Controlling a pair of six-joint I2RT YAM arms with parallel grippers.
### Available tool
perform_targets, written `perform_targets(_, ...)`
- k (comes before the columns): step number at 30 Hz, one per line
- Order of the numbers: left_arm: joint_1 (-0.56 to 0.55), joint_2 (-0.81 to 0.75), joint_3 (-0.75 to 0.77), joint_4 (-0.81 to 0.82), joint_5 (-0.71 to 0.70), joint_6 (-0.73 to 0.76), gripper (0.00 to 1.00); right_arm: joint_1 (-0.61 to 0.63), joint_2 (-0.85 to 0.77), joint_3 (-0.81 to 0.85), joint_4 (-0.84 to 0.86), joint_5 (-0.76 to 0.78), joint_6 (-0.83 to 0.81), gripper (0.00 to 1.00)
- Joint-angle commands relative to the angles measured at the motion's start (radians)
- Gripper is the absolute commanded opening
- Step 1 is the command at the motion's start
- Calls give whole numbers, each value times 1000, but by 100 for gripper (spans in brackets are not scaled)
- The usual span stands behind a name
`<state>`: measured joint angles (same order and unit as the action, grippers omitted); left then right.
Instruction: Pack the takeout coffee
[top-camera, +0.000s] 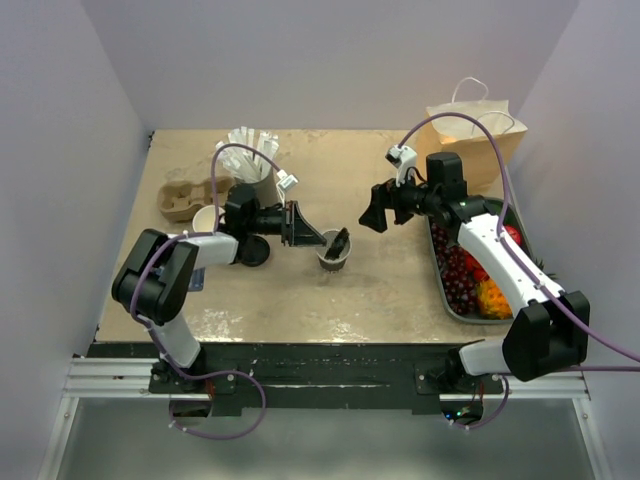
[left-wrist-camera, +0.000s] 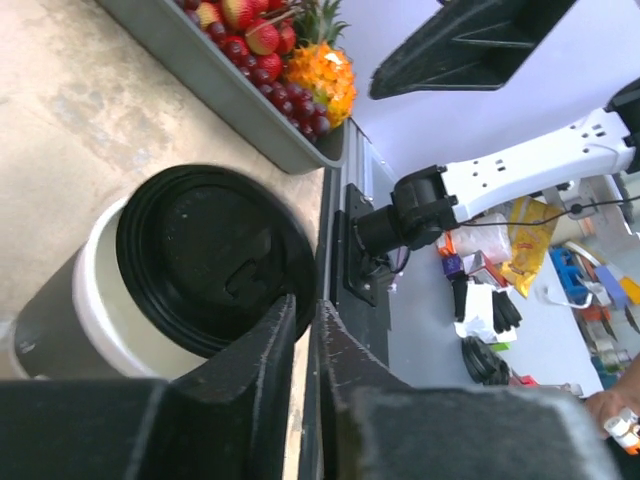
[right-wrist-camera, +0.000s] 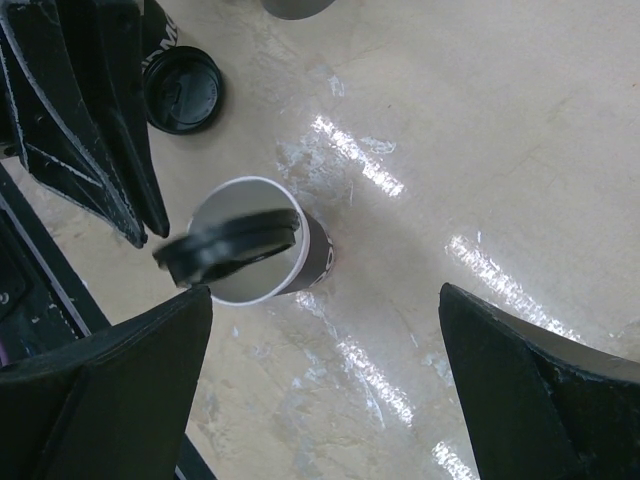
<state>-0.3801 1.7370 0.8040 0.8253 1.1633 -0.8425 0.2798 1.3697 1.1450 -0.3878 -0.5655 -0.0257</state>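
The takeout coffee (top-camera: 334, 258) stands mid-table: a dark paper cup (right-wrist-camera: 318, 255) with a white inside. Its black lid (right-wrist-camera: 230, 248) lies tilted across the rim and is not pressed down. The left wrist view shows the lid (left-wrist-camera: 210, 255) slanting over the cup wall (left-wrist-camera: 40, 330). My left gripper (top-camera: 318, 238) is at the lid's left edge. Its fingertips (left-wrist-camera: 305, 300) stand a narrow slit apart, with bare table showing through and nothing between them. My right gripper (top-camera: 372, 215) hovers above and right of the cup. Its jaws (right-wrist-camera: 325, 292) are spread wide and empty.
A loose black lid (top-camera: 254, 250) lies under the left arm. Behind it are a stack of lidless cups (top-camera: 207, 220), a cardboard carrier (top-camera: 183, 200) and a holder of stirrers (top-camera: 255, 170). A paper bag (top-camera: 478, 140) stands back right, and a metal fruit tray (top-camera: 440, 285) lies under the right arm.
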Motion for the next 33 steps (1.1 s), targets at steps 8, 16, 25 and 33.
perform_targets(8,35,-11,64,-136,-36,149,25,1,19,21,40,18,-3,99)
perform_targets(16,40,-80,194,-478,-43,432,34,7,-53,-14,-7,-49,-288,91)
perform_targets(25,72,-201,392,-1054,-273,893,42,176,-61,114,-431,-178,-978,68)
perform_targets(33,130,-306,399,-1172,-481,971,53,308,106,251,-537,-136,-1186,63)
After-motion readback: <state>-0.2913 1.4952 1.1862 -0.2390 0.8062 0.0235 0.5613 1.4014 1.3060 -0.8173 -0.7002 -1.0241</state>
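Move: The lid stands tipped in the mouth of the cup, its middle about 5 cm to the right of the left hand and 1 cm back, roughly level; the cup's middle is some 7 cm below that hand. The spare lid lies about 15 cm left, 2 cm ahead and 11 cm down, and the straw holder about 14 cm left and 15 cm ahead. From the right hand, the tipped lid is about 8 cm back, 10 cm left and 6 cm down. The lid is left on the cup as the left fingers, already slightly parted, open to about half and come clear: after easing forward and a little down, the left hand swings forward, left and up. The right hand, nearly still at first, then sweeps about 9 cm back and 6 cm left towards the cup, arching over to its old height, rolling counter-clockwise some 60 degrees and closing by about a third, still empty. ##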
